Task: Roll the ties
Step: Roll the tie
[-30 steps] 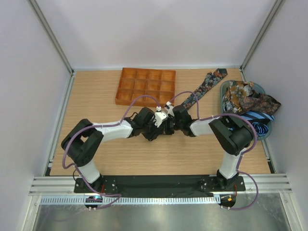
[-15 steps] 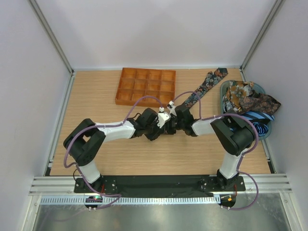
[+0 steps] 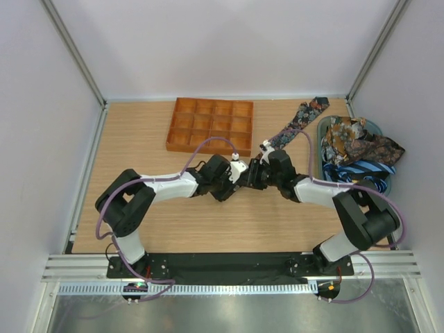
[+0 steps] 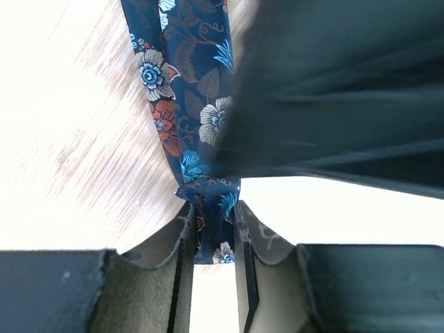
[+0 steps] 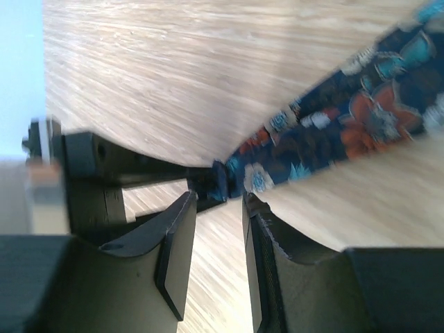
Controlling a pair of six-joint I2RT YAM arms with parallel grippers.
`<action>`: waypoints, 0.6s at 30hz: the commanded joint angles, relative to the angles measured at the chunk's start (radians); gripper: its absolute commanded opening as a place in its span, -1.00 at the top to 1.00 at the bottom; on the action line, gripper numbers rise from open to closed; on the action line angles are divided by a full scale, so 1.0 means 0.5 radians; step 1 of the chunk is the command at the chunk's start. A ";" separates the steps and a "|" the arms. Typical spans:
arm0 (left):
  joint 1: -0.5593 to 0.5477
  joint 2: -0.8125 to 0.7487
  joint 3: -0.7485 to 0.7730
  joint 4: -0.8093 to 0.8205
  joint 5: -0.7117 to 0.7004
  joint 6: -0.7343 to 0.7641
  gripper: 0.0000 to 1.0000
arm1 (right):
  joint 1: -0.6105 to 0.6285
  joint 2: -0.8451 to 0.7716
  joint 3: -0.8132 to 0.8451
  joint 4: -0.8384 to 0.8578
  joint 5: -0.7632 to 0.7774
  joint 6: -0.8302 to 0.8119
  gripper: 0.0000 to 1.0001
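One floral tie [image 3: 298,118] runs from the back right of the table diagonally down to the middle, where both grippers meet. My left gripper [image 3: 243,173] is shut on its narrow folded end; in the left wrist view the dark blue flowered tie [image 4: 187,104] hangs pinched between the pads of the left gripper [image 4: 211,216]. My right gripper [image 3: 258,171] faces it, open. In the right wrist view the tie [image 5: 347,125] ends just beyond the tips of the right gripper [image 5: 216,201], and nothing sits between its fingers. Several more ties [image 3: 357,146] are heaped at the right.
A teal basket [image 3: 321,142] at the right edge holds the heap of ties, some blue-striped. An orange gridded tray [image 3: 210,125] lies at the back centre. Frame posts and white walls close in the table on three sides.
My right gripper has opened off the tie's end and its arm has swung rightward. My left gripper has closed tighter on the tie and shifted slightly right.
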 commanded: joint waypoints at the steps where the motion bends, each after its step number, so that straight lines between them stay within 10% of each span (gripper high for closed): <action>1: -0.018 0.133 0.046 -0.276 0.004 -0.037 0.49 | 0.001 -0.248 -0.133 -0.089 0.240 -0.087 0.21; 10: -0.018 0.191 0.257 -0.613 -0.017 -0.120 0.47 | 0.185 -0.877 -0.499 -0.209 0.467 -0.360 0.17; 18: -0.018 0.305 0.586 -1.034 0.041 -0.236 0.46 | 1.181 -0.862 -0.269 -0.500 1.351 -0.826 0.14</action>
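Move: The tie's rolled end, already pinched in the left fingers, lies about 4 cm to the right hand's left, 2 cm nearer the base and 4 cm below it. The tie's free end is on the table roughly 21 cm ahead of the right hand and 22 cm to its right, 6 cm lower. The compartment tray's middle stands some 16 cm ahead and 11 cm left of the right hand, 5 cm lower. Back towards the base by about 12 cm, speeding up, the right hand draws away from the rolled end with fingers part open: at first it also slants right some 4 cm, then swings left again, rolling some 30 degrees about the line of its fingers. The left hand stays, still pinching the roll, and tilts its fingertips more steeply down. ##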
